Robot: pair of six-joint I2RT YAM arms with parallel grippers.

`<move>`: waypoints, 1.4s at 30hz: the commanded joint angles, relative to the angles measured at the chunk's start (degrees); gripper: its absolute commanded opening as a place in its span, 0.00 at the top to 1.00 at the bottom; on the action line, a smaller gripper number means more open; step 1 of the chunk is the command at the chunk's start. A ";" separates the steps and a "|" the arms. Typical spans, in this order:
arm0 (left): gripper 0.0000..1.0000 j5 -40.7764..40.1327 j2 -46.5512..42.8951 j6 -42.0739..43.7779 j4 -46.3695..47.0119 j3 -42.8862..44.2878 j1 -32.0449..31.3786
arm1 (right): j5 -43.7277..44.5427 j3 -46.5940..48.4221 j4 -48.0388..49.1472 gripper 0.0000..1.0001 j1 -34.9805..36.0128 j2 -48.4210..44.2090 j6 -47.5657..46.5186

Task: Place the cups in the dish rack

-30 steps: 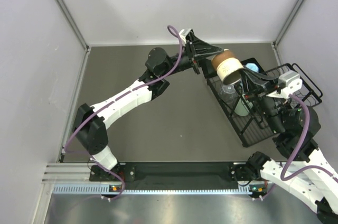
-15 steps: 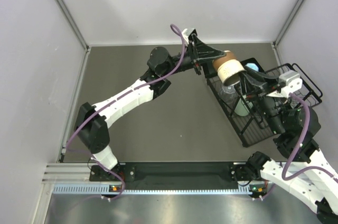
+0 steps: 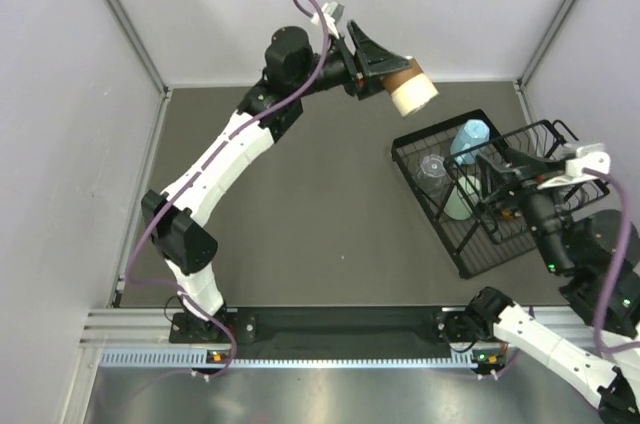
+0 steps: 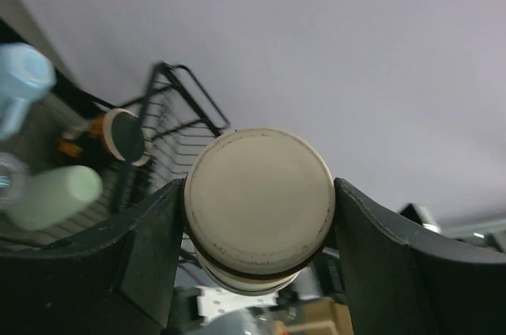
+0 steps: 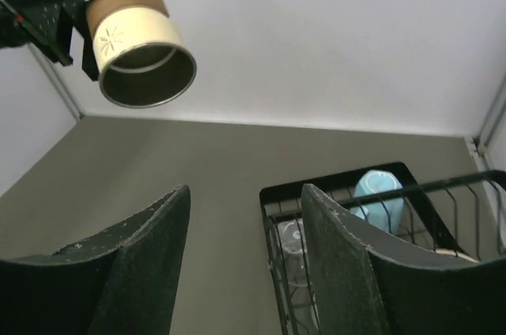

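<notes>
My left gripper is shut on a cream cup with a brown band and holds it high near the back wall, left of the dish rack. In the left wrist view the cup's base sits between the fingers. In the right wrist view the cup hangs at upper left, mouth towards the camera. The rack holds a light blue mug, a clear cup and a mint green tumbler. My right gripper is open and empty above the rack.
The rack's raised wire basket stands at the right, close to the right wall. A round cream-rimmed thing lies in the basket. The dark table stretches left of the rack, and grey walls close the back and sides.
My left arm has lifted the cream cup up and back, away from the rack. My right gripper has drawn back to the right, uncovering the light blue mug.
</notes>
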 commanded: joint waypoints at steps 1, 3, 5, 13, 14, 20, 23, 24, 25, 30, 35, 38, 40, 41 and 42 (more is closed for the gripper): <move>1.00 -8.13 2.78 17.37 -16.04 5.04 0.74 | 8.11 8.35 -12.92 0.42 -0.30 -1.08 6.80; 1.00 -12.10 3.58 20.90 -16.92 4.78 0.83 | 10.05 11.87 -20.13 0.41 -0.30 -0.21 9.95; 1.00 -18.26 4.89 25.11 -17.28 4.25 0.57 | 12.06 17.84 -27.83 0.41 -0.30 0.85 12.42; 1.00 -39.44 12.71 43.04 -16.40 8.55 -4.26 | 11.46 34.03 -47.91 0.41 -0.21 5.25 27.36; 1.00 -42.94 13.33 44.55 -15.36 9.25 -4.79 | 11.03 34.56 -49.58 0.41 -0.21 4.72 28.59; 1.00 -50.26 19.48 56.24 -10.87 11.19 -9.01 | 9.27 37.64 -54.42 0.42 -0.12 3.57 33.61; 1.00 -53.34 21.86 61.87 -9.11 12.42 -11.73 | 9.96 39.48 -58.01 0.42 -0.12 4.80 34.75; 1.00 -54.22 22.39 62.66 -8.23 12.69 -12.17 | 10.05 40.27 -58.64 0.42 -0.21 5.07 35.19; 1.00 -54.05 23.43 63.45 -8.05 13.21 -12.79 | 10.32 40.54 -58.91 0.42 -0.12 5.24 35.28; 1.00 -51.94 26.69 62.59 -7.96 15.32 -13.41 | 10.93 41.50 -57.59 0.41 0.31 5.25 36.25; 1.00 -50.54 28.46 61.00 -8.58 16.73 -14.37 | 10.93 43.00 -57.42 0.41 0.76 6.30 36.08; 1.00 -50.80 28.54 60.82 -9.10 16.21 -15.16 | 10.93 43.18 -57.50 0.41 0.93 6.30 36.25; 1.00 -50.54 28.19 60.47 -9.54 15.07 -15.60 | 11.02 42.91 -57.33 0.41 0.84 5.86 36.51; 1.00 -50.27 28.10 60.21 -9.28 14.63 -15.78 | 11.02 42.91 -57.24 0.41 0.93 5.60 36.78; 1.00 -49.57 27.93 59.86 -9.19 14.19 -16.04 | 11.11 42.48 -57.24 0.41 1.11 5.51 36.95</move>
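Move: Forward and to the right of the left hand, which already holds the brown-and-cream cup, lies the free far-left spot in the dish rack: about 19 cm ahead, 12 cm right and 37 cm below. Seen from this hand, the clear glass is some 12 cm ahead and 12 cm right, the blue mug 19 cm ahead and 20 cm right, both similarly low. From the empty right hand, that spot lies roughly 32 cm ahead, 6 cm left and 33 cm below. Swooping down some 27 cm, the left hand keeps its pinch on the cup, first going about 12 cm forward, then easing right 8 cm towards the rack's far-left end. Its wrist turns about 70 degrees, so the fingers swing from pointing right to forward-right and dipped, with the cup mouth downward. The right hand, open and already clear, withdraws some 10 cm back and 10 cm right. ##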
